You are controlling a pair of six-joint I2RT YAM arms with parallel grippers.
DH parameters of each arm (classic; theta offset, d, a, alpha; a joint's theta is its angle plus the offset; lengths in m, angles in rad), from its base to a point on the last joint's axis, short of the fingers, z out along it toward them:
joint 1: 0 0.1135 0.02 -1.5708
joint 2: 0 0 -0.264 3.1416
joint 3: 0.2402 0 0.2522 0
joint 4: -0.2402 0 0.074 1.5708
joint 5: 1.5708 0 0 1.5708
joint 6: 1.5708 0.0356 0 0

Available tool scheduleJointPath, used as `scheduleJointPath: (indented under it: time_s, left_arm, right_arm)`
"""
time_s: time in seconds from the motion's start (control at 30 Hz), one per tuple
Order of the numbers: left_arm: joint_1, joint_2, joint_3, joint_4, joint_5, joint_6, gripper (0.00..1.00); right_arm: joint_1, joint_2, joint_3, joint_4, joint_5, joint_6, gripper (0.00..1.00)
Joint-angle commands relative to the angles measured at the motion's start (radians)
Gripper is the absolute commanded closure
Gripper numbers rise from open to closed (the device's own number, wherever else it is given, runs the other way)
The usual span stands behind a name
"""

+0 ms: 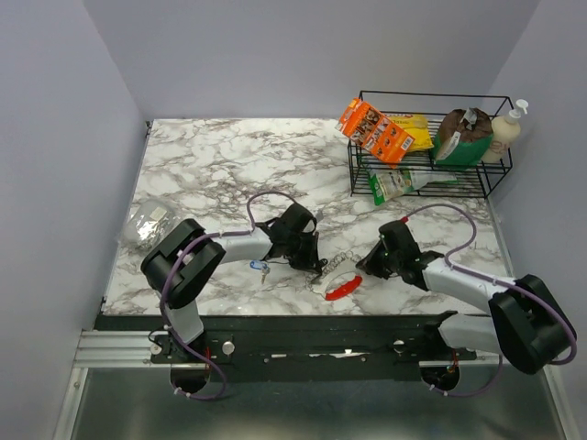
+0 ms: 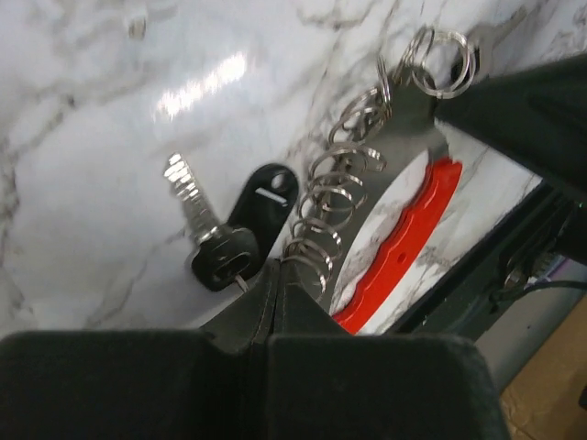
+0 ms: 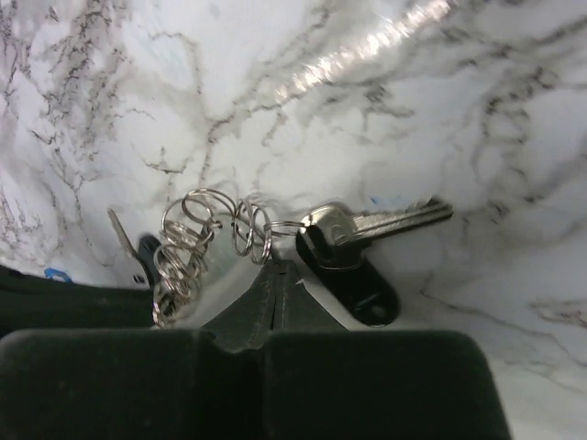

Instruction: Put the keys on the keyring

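Note:
The keyring (image 1: 339, 261), a chain of small steel rings (image 2: 339, 183), stretches between my two grippers near the table's front edge. Its red plastic piece (image 1: 344, 288) lies just in front (image 2: 404, 247). My left gripper (image 1: 318, 266) (image 2: 275, 275) is shut, its tips pinching the chain's near end. My right gripper (image 1: 363, 266) (image 3: 278, 266) is shut at the bottom of a ring (image 3: 252, 229) at the other end. A silver key (image 3: 385, 220) with a black tag (image 3: 358, 284) hangs on that end ring. Another key (image 2: 188, 197) with a black head lies beside my left fingers. A blue-headed key (image 1: 260, 267) lies left of them.
A black wire basket (image 1: 491, 183) at the back right holds snack packs and a pump bottle. A crumpled clear lump (image 1: 147, 225) sits at the left table edge. The table's front rail (image 1: 293, 321) runs close in front of both grippers.

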Motion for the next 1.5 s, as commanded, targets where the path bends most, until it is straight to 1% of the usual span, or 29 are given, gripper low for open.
scheduleJointPath:
  time_s: [0.0, 0.07, 0.1, 0.17, 0.23, 0.33, 0.5, 0.67, 0.7, 0.8, 0.93, 0.97, 1.0, 1.03, 1.07, 1.1, 1.13, 1.17, 1.23, 1.27, 1.3, 1.4, 1.47]
  left_arm:
    - [-0.026, -0.043, -0.144, -0.098, -0.046, -0.058, 1.0]
    - [-0.044, -0.083, -0.158, -0.092, -0.041, -0.08, 1.0]
    - [-0.049, -0.094, -0.159, -0.098, -0.041, -0.095, 1.0]
    - [-0.061, -0.124, -0.15, -0.114, -0.042, -0.104, 1.0]
    - [-0.069, -0.146, -0.155, -0.109, -0.039, -0.118, 1.0]
    - [-0.075, -0.163, -0.156, -0.073, -0.024, -0.127, 1.0]
    - [-0.08, -0.109, -0.158, -0.024, 0.005, -0.159, 1.0]
    - [-0.111, -0.102, -0.193, 0.063, 0.027, -0.259, 1.0]
    - [-0.114, -0.105, -0.208, 0.085, 0.027, -0.3, 1.0]
    - [-0.12, -0.125, -0.233, 0.184, 0.033, -0.363, 1.0]
    - [-0.121, -0.146, -0.233, 0.266, 0.045, -0.381, 0.99]
    - [-0.123, -0.152, -0.227, 0.267, 0.044, -0.376, 0.96]
    - [-0.121, -0.155, -0.203, 0.22, 0.034, -0.359, 0.94]
    - [-0.121, -0.158, -0.184, 0.176, -0.01, -0.315, 0.91]
    - [-0.121, -0.167, -0.166, 0.128, -0.031, -0.29, 0.86]
    - [-0.12, -0.172, -0.135, 0.044, -0.051, -0.269, 0.83]
    - [-0.12, -0.177, -0.121, 0.009, -0.076, -0.252, 0.8]
    - [-0.118, -0.19, -0.11, -0.021, -0.108, -0.221, 0.73]
    - [-0.112, -0.209, -0.091, -0.085, -0.139, -0.197, 0.64]
    - [-0.111, -0.224, -0.084, -0.102, -0.165, -0.178, 0.57]
    - [-0.106, -0.232, -0.072, -0.133, -0.176, -0.17, 0.54]
    - [-0.078, -0.249, -0.066, -0.142, -0.174, -0.146, 0.46]
    - [-0.052, -0.244, -0.058, -0.13, -0.162, -0.137, 0.46]
  right_arm:
    - [-0.004, 0.136, 0.084, -0.007, 0.02, -0.129, 1.0]
    - [-0.004, 0.21, 0.129, 0.002, 0.004, -0.167, 1.0]
    - [-0.004, 0.231, 0.175, 0.002, -0.046, -0.199, 1.0]
    - [-0.004, 0.258, 0.209, -0.021, -0.061, -0.215, 1.0]
    - [-0.004, 0.251, 0.215, -0.021, -0.06, -0.218, 1.0]
    - [-0.004, 0.199, 0.217, -0.036, -0.019, -0.246, 1.0]
    - [-0.005, 0.128, 0.235, -0.124, 0.059, -0.293, 1.0]
    - [-0.004, 0.023, 0.212, -0.185, 0.052, -0.313, 1.0]
    - [-0.005, 0.006, 0.197, -0.19, 0.031, -0.324, 1.0]
    - [-0.004, -0.05, 0.169, -0.222, 0.008, -0.338, 1.0]
    - [-0.004, -0.084, 0.148, -0.225, 0.006, -0.365, 1.0]
    - [-0.004, -0.084, 0.152, -0.225, 0.003, -0.376, 1.0]
    - [-0.005, -0.079, 0.158, -0.223, -0.027, -0.397, 1.0]
    - [-0.005, -0.076, 0.175, -0.217, -0.043, -0.41, 1.0]
    - [-0.004, -0.071, 0.181, -0.21, -0.063, -0.427, 1.0]
    - [-0.004, -0.067, 0.19, -0.202, -0.098, -0.457, 1.0]
    - [-0.002, -0.059, 0.198, -0.188, -0.11, -0.467, 1.0]
    - [-0.005, -0.053, 0.21, -0.179, -0.126, -0.479, 1.0]
    - [-0.004, -0.038, 0.221, -0.158, -0.155, -0.513, 1.0]
    - [-0.004, -0.03, 0.233, -0.15, -0.161, -0.52, 1.0]
    - [-0.004, -0.021, 0.243, -0.148, -0.173, -0.539, 1.0]
    - [-0.001, 0.031, 0.278, -0.145, -0.198, -0.571, 1.0]
    - [0.002, 0.074, 0.295, -0.145, -0.212, -0.58, 1.0]
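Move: The keyring coil lies slantwise on its plate between the two shut hands: its middle is about 4 cm right and 1 cm ahead of the left fingertips, and some 5 cm left of the right ones, level with them. Its red handle sits about 4 cm back and 6 cm right of the left hand. A black-tagged key lies roughly 2 cm ahead of the left hand; another is about 3 cm right of the right hand. Everything is about 1 cm below the fingertips. With fingers shut and low at opposite ends of the keyring, the left hand pushes its left end back about 7 cm, going slightly left and then drifting right, while the right hand pushes the other end forward some 4 cm and to the left, so that the two swing it round counter-clockwise. The right hand then lifts off about 5 cm, easing back before drifting left, its fingers still shut and its wrist turning nearly 30 degrees counter-clockwise in all, and the left hand finally opens to about half as it rises and comes forward again over the keyring. ##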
